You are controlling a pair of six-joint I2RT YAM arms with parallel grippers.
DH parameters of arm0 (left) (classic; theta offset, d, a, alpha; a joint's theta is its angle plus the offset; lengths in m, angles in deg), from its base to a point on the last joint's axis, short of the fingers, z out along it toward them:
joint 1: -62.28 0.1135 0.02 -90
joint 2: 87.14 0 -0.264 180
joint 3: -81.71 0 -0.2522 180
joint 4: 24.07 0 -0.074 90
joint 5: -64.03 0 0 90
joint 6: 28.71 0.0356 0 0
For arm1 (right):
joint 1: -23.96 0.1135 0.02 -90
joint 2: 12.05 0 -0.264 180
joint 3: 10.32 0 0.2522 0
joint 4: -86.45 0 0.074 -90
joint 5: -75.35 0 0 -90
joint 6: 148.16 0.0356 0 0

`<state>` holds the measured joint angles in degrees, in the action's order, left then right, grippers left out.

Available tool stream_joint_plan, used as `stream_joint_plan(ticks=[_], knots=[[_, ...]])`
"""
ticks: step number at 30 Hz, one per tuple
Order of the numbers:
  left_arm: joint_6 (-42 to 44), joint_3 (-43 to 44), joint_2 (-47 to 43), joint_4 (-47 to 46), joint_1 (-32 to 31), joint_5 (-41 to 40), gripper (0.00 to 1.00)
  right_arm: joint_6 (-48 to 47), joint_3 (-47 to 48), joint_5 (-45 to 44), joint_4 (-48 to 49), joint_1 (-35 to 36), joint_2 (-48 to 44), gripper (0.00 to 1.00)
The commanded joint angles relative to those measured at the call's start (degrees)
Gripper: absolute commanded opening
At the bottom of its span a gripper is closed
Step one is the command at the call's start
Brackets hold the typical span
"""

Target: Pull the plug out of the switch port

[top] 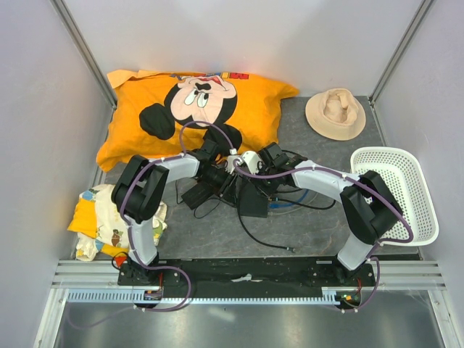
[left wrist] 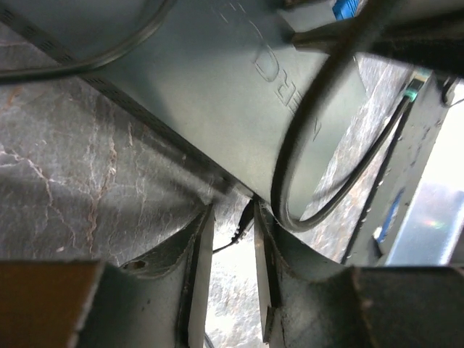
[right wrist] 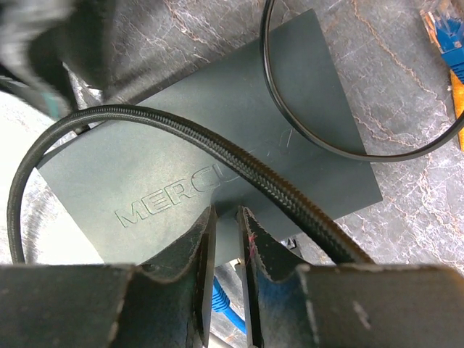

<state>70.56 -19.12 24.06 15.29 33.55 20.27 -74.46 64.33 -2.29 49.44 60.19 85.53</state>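
Note:
The switch (top: 254, 201) is a flat matte black box with embossed letters, lying mid-table between both arms. In the left wrist view a corner of the switch (left wrist: 217, 94) sits just beyond my left gripper's (left wrist: 232, 209) tips, which are partly open. My left gripper (top: 220, 177) sits at the box's far left. My right gripper (right wrist: 226, 210) hovers over the right edge of the switch (right wrist: 181, 167), its jaws a narrow gap apart. In that gap the plug (right wrist: 220, 296), on a blue cable, sits at the switch's edge. Its port is hidden. From above, my right gripper (top: 261, 172) is over the box.
A braided black cable (right wrist: 239, 156) and a thin black cable (right wrist: 304, 123) cross the switch. A loose blue plug (right wrist: 444, 29) lies far right. A black adapter brick (top: 196, 194), an orange cartoon pillow (top: 196, 109), a beige hat (top: 335, 114), a white basket (top: 428, 210) and folded cloth (top: 94, 217) surround it.

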Motion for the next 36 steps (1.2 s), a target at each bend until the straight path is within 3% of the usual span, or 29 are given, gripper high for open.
stream_joint_plan(ticks=[1,6,15,21,26,32,36], knots=[[10.5,-2.4,-4.9,1.9,-0.3,-0.6,0.37,-0.8,-1.1,-0.8,-3.1,0.1,2.2,0.27],[14.9,-2.0,-5.7,4.3,-2.1,-2.6,0.38,-0.8,-1.4,-0.5,-3.0,0.1,2.7,0.28],[14.7,-1.1,-4.4,4.4,-6.5,-9.1,0.39,-1.1,-0.8,-0.8,-3.0,0.1,2.8,0.31],[13.5,-0.5,-4.0,5.2,-6.4,-0.2,0.4,-1.9,-0.5,0.4,-6.7,-0.1,2.2,0.32],[12.0,4.3,2.8,10.2,-6.3,10.4,0.38,-2.5,0.6,4.2,-10.2,-1.2,-1.1,0.29],[11.7,6.1,6.0,11.2,-5.9,10.9,0.36,-4.9,-3.1,6.8,-5.1,-1.2,-12.7,0.3],[12.0,6.9,7.5,12.0,-5.6,11.4,0.34,-7.5,-4.5,7.0,-5.1,-0.7,-14.1,0.3]])
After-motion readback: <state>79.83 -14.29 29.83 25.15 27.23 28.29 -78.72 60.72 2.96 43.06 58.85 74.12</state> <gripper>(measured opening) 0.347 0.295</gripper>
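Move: The black power plug sits at the left edge of the switch near its back corner, right at my left fingertips: about 2 cm right, 1 cm back and 1 cm below. From that hand the switch's middle is some 6 cm right and 4 cm ahead, and the thick black cable loops by 2 cm back and 2 cm right. My right hand has the switch's middle 4 cm left, 1 cm back and 3 cm below; the blue plug is about 3 cm right, 1 cm back. With its part-open fingers staying around the power plug, I ease my left hand about 1.5 cm left and slightly back, hold there, then sweep it some 5 cm back and 4 cm right along the switch's left side, turning clockwise. My right fingers rest on the switch at first, creep back and right, then lift off about 4 cm. ##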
